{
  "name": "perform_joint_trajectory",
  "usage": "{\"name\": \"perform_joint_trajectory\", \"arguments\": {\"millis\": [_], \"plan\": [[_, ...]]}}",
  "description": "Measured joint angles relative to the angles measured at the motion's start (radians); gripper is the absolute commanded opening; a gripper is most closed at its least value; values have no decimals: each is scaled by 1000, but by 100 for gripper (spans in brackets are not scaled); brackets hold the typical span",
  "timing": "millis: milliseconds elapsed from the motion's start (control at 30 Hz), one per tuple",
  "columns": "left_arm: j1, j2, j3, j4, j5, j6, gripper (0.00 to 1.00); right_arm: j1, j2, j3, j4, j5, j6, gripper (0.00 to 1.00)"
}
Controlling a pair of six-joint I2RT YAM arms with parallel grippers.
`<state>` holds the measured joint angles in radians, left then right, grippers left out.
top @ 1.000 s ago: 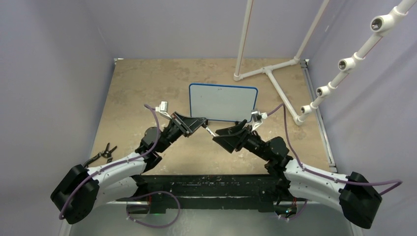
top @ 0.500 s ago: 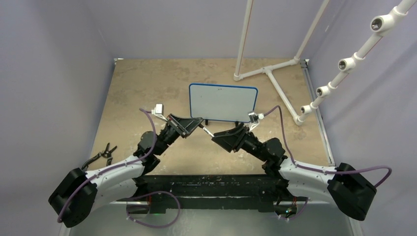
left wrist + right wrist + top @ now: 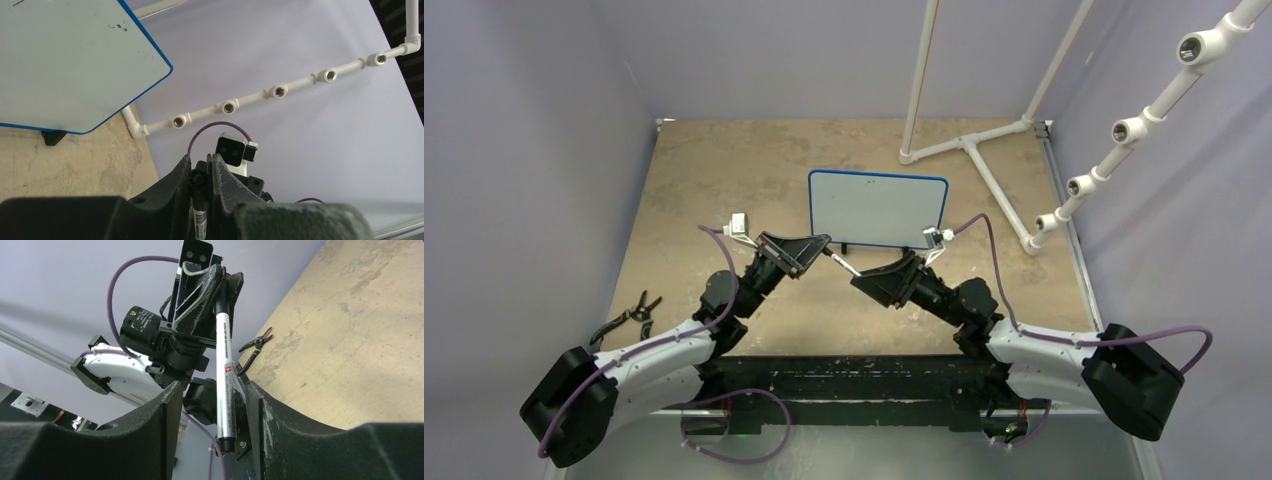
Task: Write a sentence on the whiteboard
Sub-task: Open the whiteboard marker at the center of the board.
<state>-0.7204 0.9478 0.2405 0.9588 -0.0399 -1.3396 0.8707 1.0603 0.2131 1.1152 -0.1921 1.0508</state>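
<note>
The whiteboard (image 3: 879, 208) stands upright on black feet at the table's middle, its blue-rimmed face (image 3: 60, 65) blank apart from a few tiny specks; no sentence is in view on it. In front of it, my left gripper (image 3: 819, 250) is shut on the black cap end of a silver marker (image 3: 842, 263). The marker (image 3: 201, 200) sits pinched between the left fingers (image 3: 200, 162). My right gripper (image 3: 212, 392) is open around the marker's barrel (image 3: 223, 365). A gap shows on both sides of the barrel, wider on the left.
Black pliers (image 3: 629, 318) lie on the table at the left edge. A white PVC pipe frame (image 3: 969, 150) stands behind and right of the board, with a row of pipe fittings (image 3: 1124, 130) along the right wall. Lilac walls close in the table.
The right jaws have narrowed around the marker barrel. Both grippers have drifted slightly left, the left still holding the marker.
</note>
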Motion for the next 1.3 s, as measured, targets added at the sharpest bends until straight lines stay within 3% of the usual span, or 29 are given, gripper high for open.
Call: {"name": "perform_joint_trajectory", "arguments": {"millis": [667,733,900,1300], "plan": [[0,40,-43,118,-51,4,0,6,172,86,108,17,26,35],[0,39,-43,124,-53,4,0,7,182,87,122,17,31,30],[0,39,-43,142,-55,-4,0,7,189,87,128,24,37,0],[-16,-23,-68,132,-71,10,0,25,144,82,82,47,48,0]]}}
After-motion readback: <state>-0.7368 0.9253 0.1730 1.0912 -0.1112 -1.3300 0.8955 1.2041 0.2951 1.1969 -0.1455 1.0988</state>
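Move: The marker's middle is about 4 cm forward, 5 cm left and 1 cm above the open right hand, with its tail already between those fingertips. From the left hand, which still holds the cap, the middle is about 4 cm back, 4 cm right and 1 cm lower. The left gripper is some 8 cm ahead and 7 cm left of the right one; the whiteboard's middle is roughly 20 cm forward, 3 cm right and 12 cm below the right hand. The right fingers close from half open and pinch the marker's barrel, after the hand slides about 3 cm left and forward along it towards the cap. The left hand keeps its grip on the cap, dips nearly 1 cm, then eases about 1.5 cm left and rises; once both hold on, the two draw slightly back and up together. ##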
